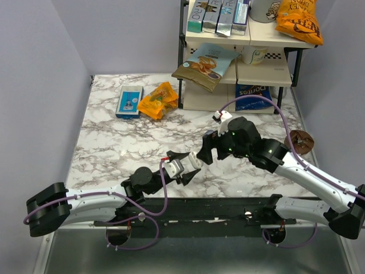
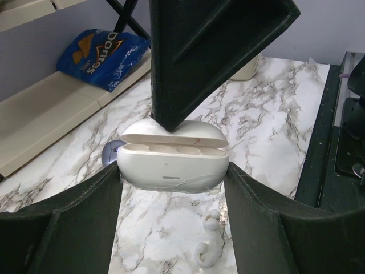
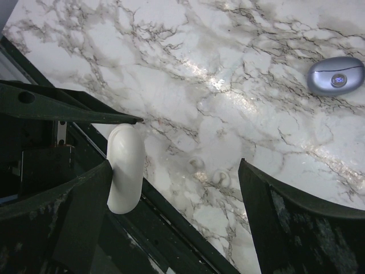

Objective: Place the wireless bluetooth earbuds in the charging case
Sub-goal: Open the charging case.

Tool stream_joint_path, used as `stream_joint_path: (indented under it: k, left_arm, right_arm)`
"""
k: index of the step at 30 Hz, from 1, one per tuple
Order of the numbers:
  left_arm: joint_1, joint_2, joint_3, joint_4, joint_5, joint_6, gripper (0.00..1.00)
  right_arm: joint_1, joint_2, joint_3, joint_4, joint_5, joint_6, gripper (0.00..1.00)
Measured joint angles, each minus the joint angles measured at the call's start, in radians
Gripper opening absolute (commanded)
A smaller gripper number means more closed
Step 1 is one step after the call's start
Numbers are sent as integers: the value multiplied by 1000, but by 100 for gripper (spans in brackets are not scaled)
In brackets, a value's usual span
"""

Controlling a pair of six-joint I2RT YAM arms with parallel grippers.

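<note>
The charging case (image 2: 171, 168) is a white oval shell with its lid propped partly open. My left gripper (image 2: 173, 178) is shut on it by the two ends and holds it above the marble. Two small white earbuds (image 2: 212, 218) (image 2: 204, 253) lie side by side on the table under the case. They also show as the earbuds (image 3: 197, 164) (image 3: 221, 178) between the fingers of my right gripper (image 3: 175, 165), which is open wide with nothing in it. One finger (image 2: 194, 57) of the right gripper rests against the case lid. From above, the case (image 1: 192, 161) sits where both grippers meet.
A blue-lilac puck (image 3: 335, 76) lies on the marble beyond the case. A blue box (image 1: 129, 101) and an orange snack bag (image 1: 158, 100) lie at the back left. A shelf rack (image 1: 239, 74) with snack bags stands at the back. A brown round object (image 1: 300, 141) sits at the right edge.
</note>
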Motion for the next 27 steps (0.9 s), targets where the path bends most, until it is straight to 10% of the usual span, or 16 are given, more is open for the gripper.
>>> stream_joint_path:
  k: [14,27]
  left_arm:
    - [-5,-40,-4,-6,-14,-1,0]
    - [-18,-35,-4,14,-16,0,0]
  right_arm:
    - [-1,-121,-15,-5,18,4,95]
    - [-1,-22,-32,65,-159,28,63]
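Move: The white charging case, its lid ajar, is held between the left fingers, its middle about 1 cm forward and 1 cm right of that hand's point, at its height. From the right hand it lies some 4 cm back, 3 cm left and 1 cm lower, with one fingertip at the lid's front edge. On the table about 14 cm below the right hand, the purple case lies roughly 20 cm ahead and 1 cm right, the white earbuds about 3 cm ahead and 3 cm left. The charging case's lid is levered away from the left hand by the right hand's near fingertip, going about 2 cm right and slightly forward. The right hand then arcs up some 4 cm while swinging back and left, and sinks again over the case, turning about 10 degrees counter-clockwise as its fingers partly close. The left hand keeps its grip, rising about 1 cm. ##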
